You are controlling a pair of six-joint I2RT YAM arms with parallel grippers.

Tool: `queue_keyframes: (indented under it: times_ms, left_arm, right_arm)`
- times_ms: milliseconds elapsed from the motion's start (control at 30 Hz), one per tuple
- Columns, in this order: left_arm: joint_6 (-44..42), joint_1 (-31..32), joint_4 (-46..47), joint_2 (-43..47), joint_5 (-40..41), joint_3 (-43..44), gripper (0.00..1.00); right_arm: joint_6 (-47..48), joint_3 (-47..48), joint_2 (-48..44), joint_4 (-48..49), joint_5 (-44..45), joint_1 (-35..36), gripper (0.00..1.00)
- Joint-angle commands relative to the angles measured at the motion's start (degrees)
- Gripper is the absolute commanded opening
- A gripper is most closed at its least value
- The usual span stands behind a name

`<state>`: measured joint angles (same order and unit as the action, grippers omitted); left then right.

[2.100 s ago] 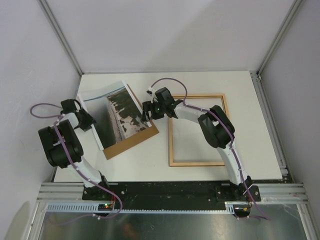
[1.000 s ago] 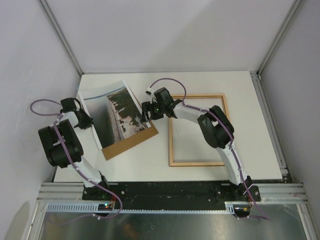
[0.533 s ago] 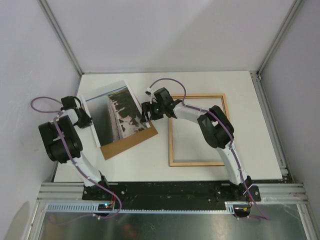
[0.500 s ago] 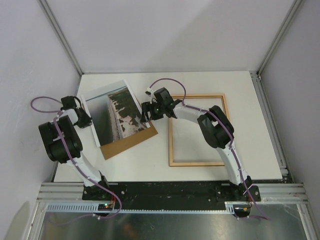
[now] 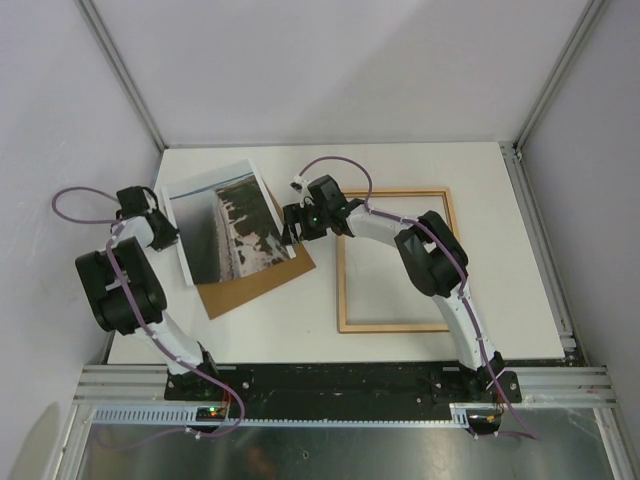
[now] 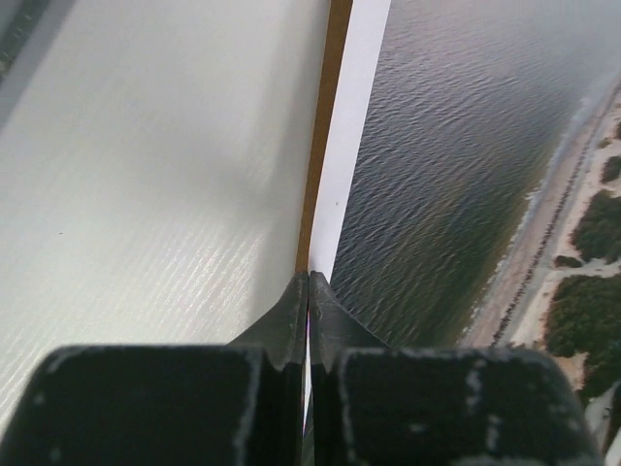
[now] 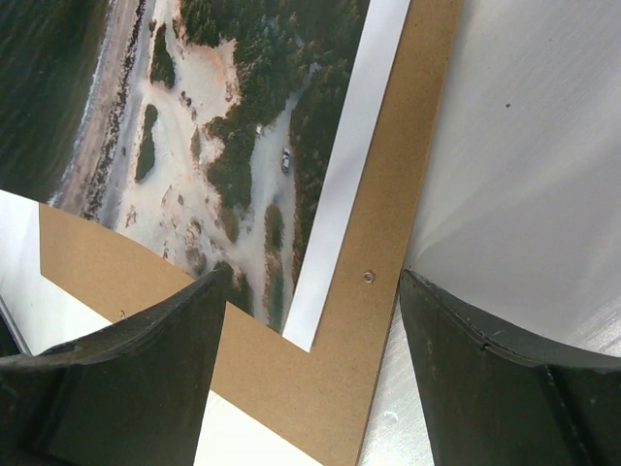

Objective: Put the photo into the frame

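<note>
The photo [image 5: 222, 225], an aerial coastline print with a white border, lies askew on a brown backing board [image 5: 262, 281] at the left of the table. My left gripper [image 5: 168, 230] is shut on the photo's left border; in the left wrist view its closed tips [image 6: 309, 283] pinch the white edge of the photo [image 6: 456, 175]. My right gripper [image 5: 291, 229] hovers open over the photo's right edge. In the right wrist view the gripper [image 7: 310, 325] straddles the photo's corner [image 7: 233, 126] and the board [image 7: 388, 204]. The wooden frame [image 5: 343, 290] lies flat to the right, with nothing inside it.
White table [image 5: 400, 170] with walls on three sides and metal posts at the back corners. The left arm's elbow [image 5: 115, 290] stands near the table's left edge. The right arm [image 5: 430, 255] reaches across the frame. A black base rail [image 5: 340, 380] runs along the near edge.
My left gripper has shut on the photo's left border and drawn the photo leftward, baring more of the brown board at its near side. The right gripper has stayed open and in place.
</note>
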<state>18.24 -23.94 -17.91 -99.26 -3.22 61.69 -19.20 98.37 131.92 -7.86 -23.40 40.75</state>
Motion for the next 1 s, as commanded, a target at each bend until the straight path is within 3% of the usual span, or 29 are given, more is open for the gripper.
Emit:
queue_keyframes:
  times_ms: [0,333,500,533,633,700,800,967]
  left_arm:
    - [1.44,0.26,0.6,6.36,0.26,2.92,0.0]
    - [4.06,0.45,-0.17,17.81,-7.12,1.46,0.0]
    - [4.8,0.5,-2.08,21.0,-5.87,0.76,0.03]
    - [5.19,0.44,-2.45,20.54,-5.98,0.78,0.08]
    - [5.71,0.4,-2.71,17.08,-8.5,1.06,0.49]
    - [5.32,0.33,-2.62,14.62,-8.43,1.37,0.64]
    - [3.26,0.26,-2.52,10.54,-7.01,2.14,0.72]
    - [1.01,-0.6,-1.99,4.38,-6.31,2.64,0.74]
  right_arm:
    - [-0.05,-1.6,0.44,-2.59,1.82,-0.16,0.77]
    - [-0.74,-3.0,-6.7,-5.54,10.99,0.98,0.77]
    - [-1.26,-4.64,-11.37,-6.36,15.58,1.95,0.77]
    - [-1.4,-4.83,-11.7,-6.19,15.8,2.0,0.77]
    - [-1.27,-4.17,-11.14,-6.27,15.99,1.93,0.78]
    - [-1.03,-3.96,-10.54,-5.52,15.26,1.78,0.77]
    - [-0.9,-3.55,-9.47,-3.83,12.82,1.97,0.77]
    - [-0.38,-1.94,-6.75,-2.08,10.23,2.86,0.76]
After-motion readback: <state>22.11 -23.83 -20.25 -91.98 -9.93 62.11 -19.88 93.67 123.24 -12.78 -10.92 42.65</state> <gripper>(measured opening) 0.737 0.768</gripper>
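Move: The photo's middle is about 12 cm to the right of the left hand and 4 cm ahead, some 2 cm lower; its left border lies right by the shut fingertips. The backing board under it centres about 16 cm right, level with the hand. From the right hand, whose open fingers are over the photo's near right corner, the photo's middle is about 17 cm left, 4 cm ahead and 2 cm below; the frame is some 29 cm right, 5 cm back. Left hand rises 14 cm, opens wide, sinks 9 above the photo's left edge; right withdraws rightward and up. ##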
